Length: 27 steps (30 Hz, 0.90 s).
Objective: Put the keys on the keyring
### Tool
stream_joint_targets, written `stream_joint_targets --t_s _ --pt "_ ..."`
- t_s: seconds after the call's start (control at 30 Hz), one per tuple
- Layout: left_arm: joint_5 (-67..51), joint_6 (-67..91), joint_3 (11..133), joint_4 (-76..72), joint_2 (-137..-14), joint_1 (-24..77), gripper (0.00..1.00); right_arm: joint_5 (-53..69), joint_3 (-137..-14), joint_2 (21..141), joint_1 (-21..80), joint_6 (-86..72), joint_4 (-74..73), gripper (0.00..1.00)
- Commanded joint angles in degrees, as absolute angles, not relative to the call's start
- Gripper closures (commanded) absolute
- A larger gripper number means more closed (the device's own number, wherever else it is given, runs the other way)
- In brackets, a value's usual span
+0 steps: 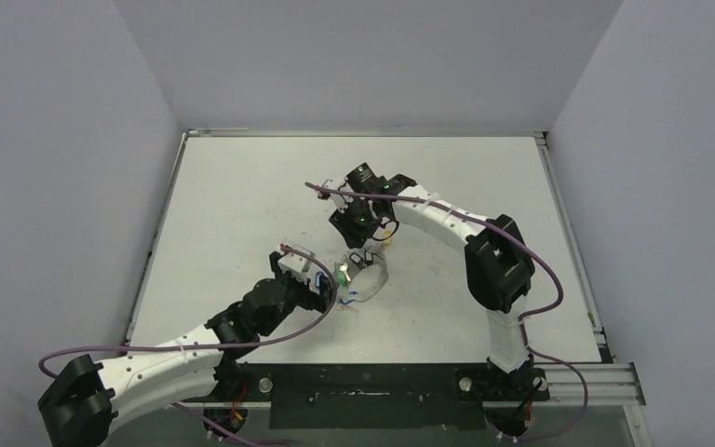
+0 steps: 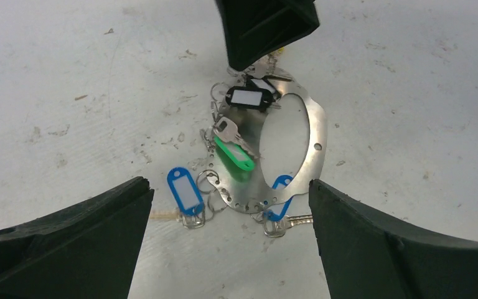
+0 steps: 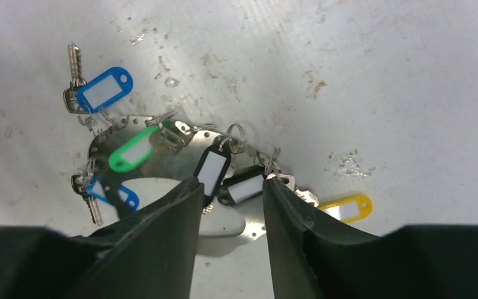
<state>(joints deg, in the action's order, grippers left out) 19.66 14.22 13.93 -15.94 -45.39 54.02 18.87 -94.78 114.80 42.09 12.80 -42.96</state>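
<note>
The keyring (image 2: 314,134) is a flat silvery loop with small holes, lying on the table. Around it lie the keys: a blue-tagged one (image 2: 185,190) at its left, another blue (image 2: 281,196) at its near rim, a green one (image 2: 235,156) across it and black ones (image 2: 249,98) at its far end. A yellow tag (image 3: 347,207) lies beside the keyring (image 3: 254,229). My left gripper (image 2: 230,184) is wide open just short of the ring, empty. My right gripper (image 3: 229,182) hangs over the black tags (image 3: 246,187), jaws apart, gripping nothing.
The white table (image 1: 242,186) is scuffed and walled by grey panels on three sides. Purple cables (image 1: 549,270) loop along both arms. The two grippers face each other closely over the ring, the right one's finger (image 2: 264,25) showing at the top of the left wrist view.
</note>
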Motion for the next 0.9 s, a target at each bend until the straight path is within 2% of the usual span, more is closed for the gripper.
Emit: stream_joint_targets --t_s 0.0,0.1,0.17,0.3,0.43,0.53,0.7,0.87 --pt "16.6 17.9 17.3 -13.7 -46.4 49.3 0.03 21.9 -91.1 110.5 38.6 8.1 -32.6 0.53" --pt "9.4 19.4 18.5 -14.0 -48.7 42.1 0.03 21.0 -85.4 106.4 35.8 6.4 -28.3 0.35" --pt "4.6 20.5 19.2 -14.8 -50.6 36.7 0.03 20.5 -80.7 103.3 33.1 4.4 -24.6 0.18" --pt "-2.5 22.0 20.6 -15.7 -54.4 25.3 0.03 20.0 -68.1 94.5 24.8 -0.9 -15.0 0.01" --pt "-4.2 21.9 21.5 -15.6 -55.5 16.5 0.03 19.9 -55.5 87.4 13.9 -8.1 -6.6 0.00" --pt "-1.6 21.1 21.6 -14.6 -54.8 11.5 0.03 14.9 -47.0 81.1 8.5 -9.1 -4.1 0.00" --pt "9.7 18.5 20.2 -12.2 -52.1 7.7 0.03 -1.5 -34.2 67.4 7.5 -6.7 -0.9 0.00" --pt "15.2 19.5 20.7 -10.4 -51.9 5.9 0.04 -9.0 -22.1 58.2 7.6 -6.5 8.3 0.00"
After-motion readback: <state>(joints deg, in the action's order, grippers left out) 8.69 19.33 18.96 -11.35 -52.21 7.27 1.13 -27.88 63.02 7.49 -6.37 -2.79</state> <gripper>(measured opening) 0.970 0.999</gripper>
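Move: Below the right hand, some 8 cm down, lies the flat metal keyring, its middle about 4 cm back and 2 cm to the right. On it the black tags are 2 cm back and 2 cm right, the green tag 5 cm back and 3 cm left; the yellow tag sticks out 3 cm ahead, 8 cm right. From the left hand the keyring's middle is about 5 cm ahead, 8 cm right and 11 cm down. Leaving the keyring, the right hand spreads its part-open fingers fully and swings about 29 cm right, bowing some 5 cm forward and back again, while turning clockwise and lifting its fingertips to face more forward. The left, still wide open, draws off leftward and half as far forward, turning counter-clockwise. ##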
